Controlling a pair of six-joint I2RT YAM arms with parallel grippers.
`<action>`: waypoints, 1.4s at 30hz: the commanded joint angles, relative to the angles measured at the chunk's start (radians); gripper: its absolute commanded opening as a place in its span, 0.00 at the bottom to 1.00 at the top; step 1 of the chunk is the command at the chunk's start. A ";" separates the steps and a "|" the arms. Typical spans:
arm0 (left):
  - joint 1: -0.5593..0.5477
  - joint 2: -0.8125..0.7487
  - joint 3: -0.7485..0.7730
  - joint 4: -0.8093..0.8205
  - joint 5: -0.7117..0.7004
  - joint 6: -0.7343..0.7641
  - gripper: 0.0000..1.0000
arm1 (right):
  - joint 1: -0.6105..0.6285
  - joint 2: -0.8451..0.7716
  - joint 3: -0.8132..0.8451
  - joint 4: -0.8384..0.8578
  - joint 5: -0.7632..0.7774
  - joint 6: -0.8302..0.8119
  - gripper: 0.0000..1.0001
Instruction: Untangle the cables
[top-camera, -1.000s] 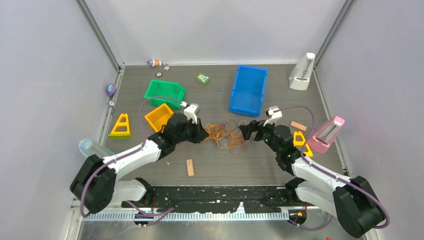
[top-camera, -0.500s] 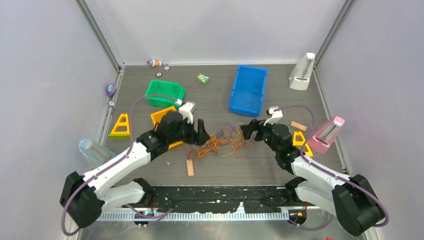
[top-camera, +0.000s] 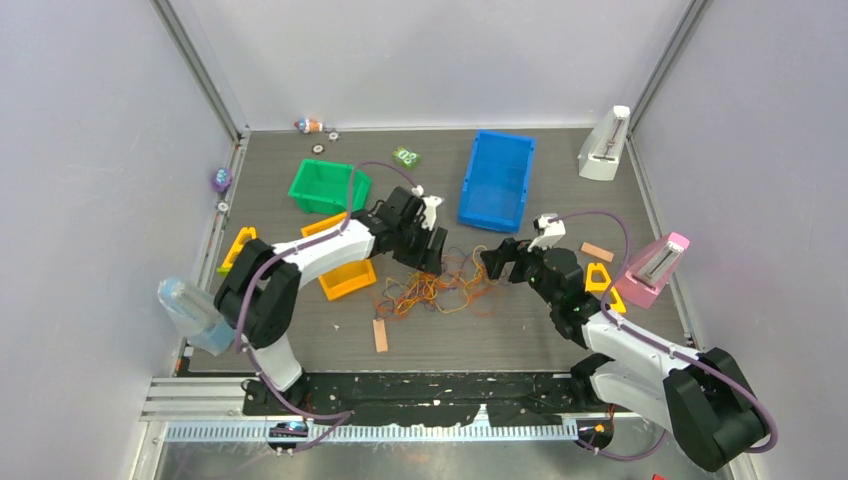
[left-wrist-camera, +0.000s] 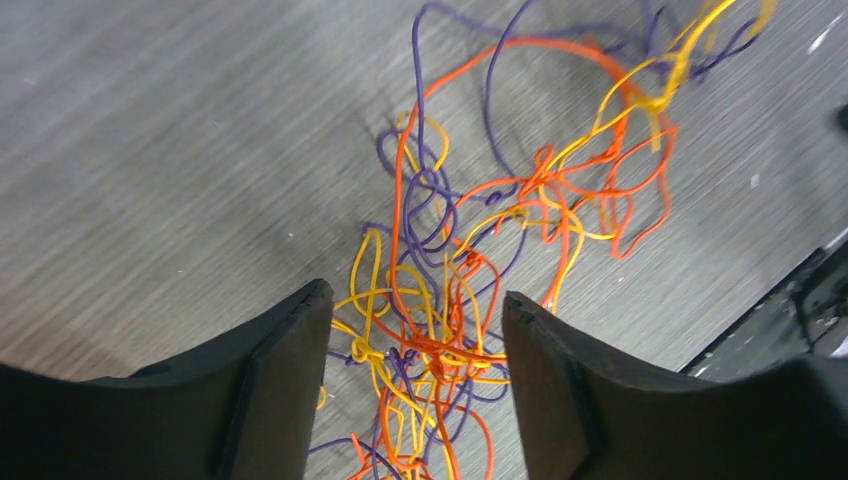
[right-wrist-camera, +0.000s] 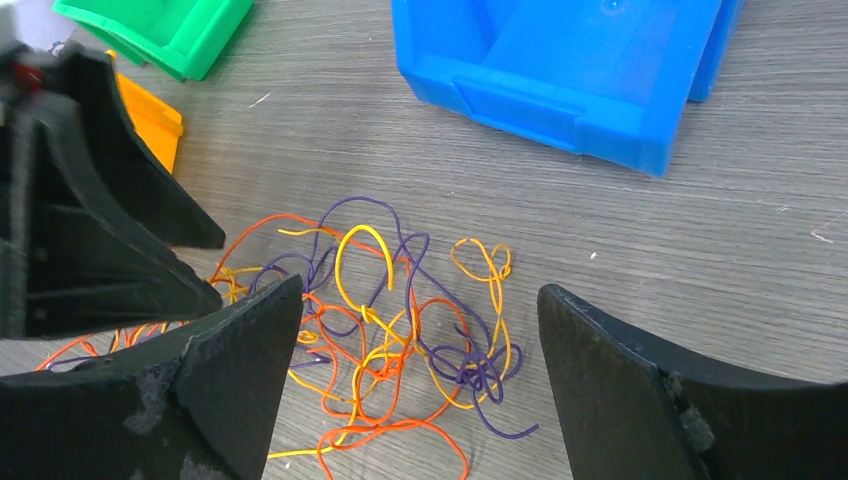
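Observation:
The cables (top-camera: 440, 290) are a loose tangle of thin orange, yellow and purple strands lying on the table's middle. My left gripper (top-camera: 430, 258) hangs over the tangle's far left side, open. In the left wrist view its fingertips (left-wrist-camera: 415, 300) straddle a knotted clump (left-wrist-camera: 364, 352) without touching it. My right gripper (top-camera: 494, 263) stands open just right of the tangle. In the right wrist view the strands (right-wrist-camera: 475, 371) lie on the table between its wide-apart fingers (right-wrist-camera: 418, 290), and nothing is gripped.
A blue bin (top-camera: 497, 180) sits behind the tangle, a green bin (top-camera: 325, 185) and an orange bin (top-camera: 345, 275) to its left. A small wooden block (top-camera: 380, 335) lies in front. Yellow triangles (top-camera: 238, 250), a pink metronome (top-camera: 655, 268) and a white one (top-camera: 605, 145) stand near the sides.
My left gripper opened, let the tangle go, and stayed near the tangle's left side. The cables spread out toward the near left. The orange bin shifted nearer. The right arm barely moved.

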 joint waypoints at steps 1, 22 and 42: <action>-0.011 0.053 0.042 -0.022 0.048 0.035 0.53 | 0.005 -0.005 0.019 0.019 0.000 0.011 0.92; 0.096 -0.024 -0.190 0.388 0.250 -0.096 0.00 | 0.401 0.079 0.044 0.026 0.087 0.016 0.94; 0.145 -0.072 -0.232 0.395 0.220 -0.129 0.00 | 0.528 0.532 0.326 -0.137 0.395 0.039 0.51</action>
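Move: The cable tangle lies right below my open left hand, about 5 cm down, its middle some 2 cm back. From my wide-open right hand the tangle's middle is about 15 cm to the left, 6 cm back and 9 cm lower. The wooden block sits some 11 cm left and 14 cm back of my left hand, and the orange bin about 19 cm to its left, level with it. The blue bin is 17 cm ahead of my right hand. I dip my left hand about 4 cm into the tangle, shut the fingers on an orange strand and ease back up 2 cm, tilting the fingertips some 15 degrees outward to the right, then hold there. My right hand swings back and about 15 cm left to the tangle beside it, curves slightly forward, then sinks, 8 cm in all, tipping and turning left, its fingers about half closed around the strands. ##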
